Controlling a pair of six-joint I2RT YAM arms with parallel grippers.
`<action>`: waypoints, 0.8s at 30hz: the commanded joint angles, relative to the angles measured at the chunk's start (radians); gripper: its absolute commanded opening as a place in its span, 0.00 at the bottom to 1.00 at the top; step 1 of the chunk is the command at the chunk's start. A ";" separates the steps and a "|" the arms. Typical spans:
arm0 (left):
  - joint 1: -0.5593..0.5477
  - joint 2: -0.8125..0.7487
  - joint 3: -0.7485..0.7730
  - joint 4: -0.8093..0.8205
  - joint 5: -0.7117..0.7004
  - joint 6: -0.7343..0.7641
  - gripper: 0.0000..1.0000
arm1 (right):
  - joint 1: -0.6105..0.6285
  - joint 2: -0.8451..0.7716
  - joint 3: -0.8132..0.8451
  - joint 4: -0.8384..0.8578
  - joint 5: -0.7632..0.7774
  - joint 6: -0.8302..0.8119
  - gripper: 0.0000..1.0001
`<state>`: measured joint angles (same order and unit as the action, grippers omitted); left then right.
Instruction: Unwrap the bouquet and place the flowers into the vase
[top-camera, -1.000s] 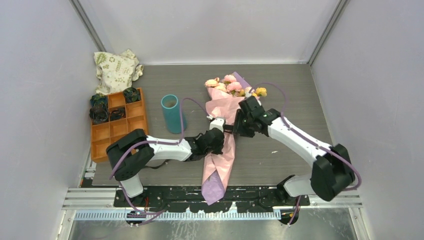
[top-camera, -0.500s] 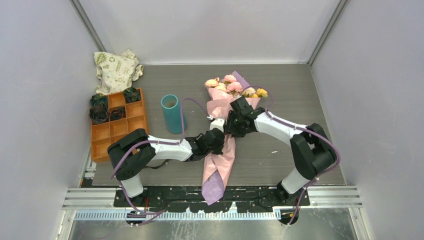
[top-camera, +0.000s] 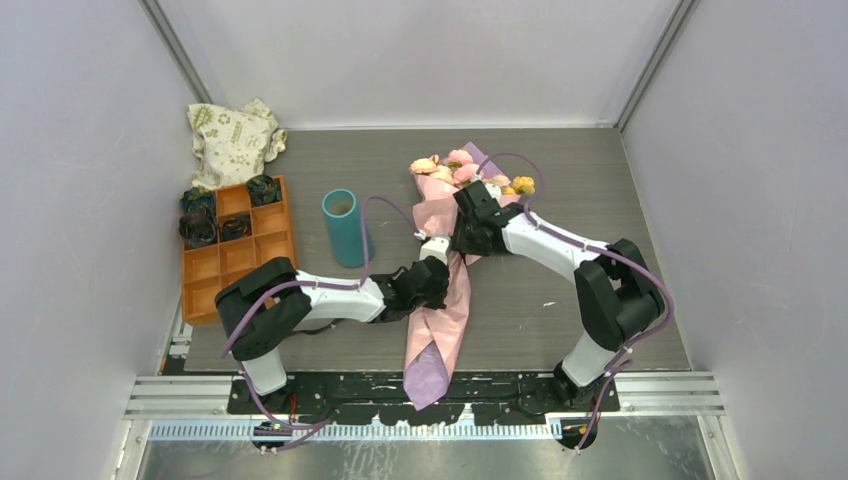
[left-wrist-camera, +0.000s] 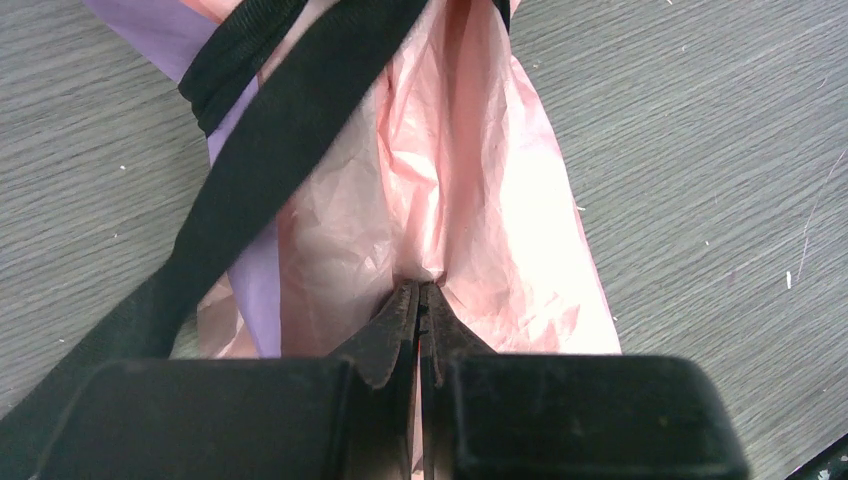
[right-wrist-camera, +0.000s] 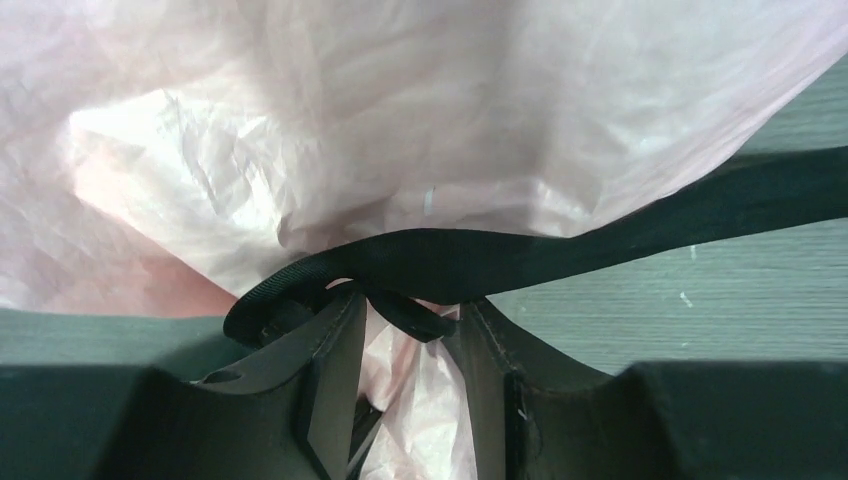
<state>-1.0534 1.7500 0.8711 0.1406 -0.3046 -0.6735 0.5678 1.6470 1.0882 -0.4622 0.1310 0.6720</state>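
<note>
The bouquet lies mid-table, wrapped in pink paper over a lilac sheet. The flowers, pink, cream and yellow-orange blooms, point to the far side. My left gripper is shut, pinching a fold of the pink paper below the black ribbon. My right gripper stands open astride the wrap, with the ribbon's knot and pink paper between its fingers. The ribbon runs off to the right. The teal vase stands upright to the bouquet's left.
An orange tray with dark bundles in its far compartments sits at the left edge. A cream cloth bag lies behind it. Grey walls close in the table on three sides.
My right gripper has moved left and toward the far side, from the bouquet's right edge onto the wrap at the ribbon, its elbow folding in. The left arm and bouquet have stayed put.
</note>
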 joint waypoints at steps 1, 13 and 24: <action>0.006 0.021 -0.011 -0.052 -0.025 0.011 0.02 | 0.003 0.020 0.071 -0.016 0.114 -0.040 0.45; 0.007 0.037 -0.007 -0.053 -0.025 0.011 0.02 | 0.002 0.048 0.044 0.005 0.111 -0.033 0.11; 0.006 0.068 -0.008 -0.037 -0.015 0.005 0.02 | 0.002 -0.184 0.129 -0.151 0.291 -0.087 0.03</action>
<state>-1.0523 1.7691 0.8761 0.1852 -0.3069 -0.6754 0.5781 1.5860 1.1240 -0.5652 0.2611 0.6277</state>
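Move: The black ribbon's knotted middle lies just past the right hand's open fingertips, roughly 1 cm ahead, 1 cm to the right and 2 cm below. The flower heads are about 16 cm ahead and 2 cm to the right, roughly level with that hand; the teal vase stands some 19 cm to its left, about 1 cm farther out. From the left hand, whose shut fingers are already on the pink wrap, the ribbon's middle is about 8 cm ahead and 3 cm to the right. The black ribbon is pinched near its knot: the right hand eases forward and dips a good 1 cm, its half-open fingers closing on the band. It then lifts nearly 4 cm, drawing right and slightly back, rolling a few degrees right side up... The left hand's shut fingers stay on the pink wrap. ##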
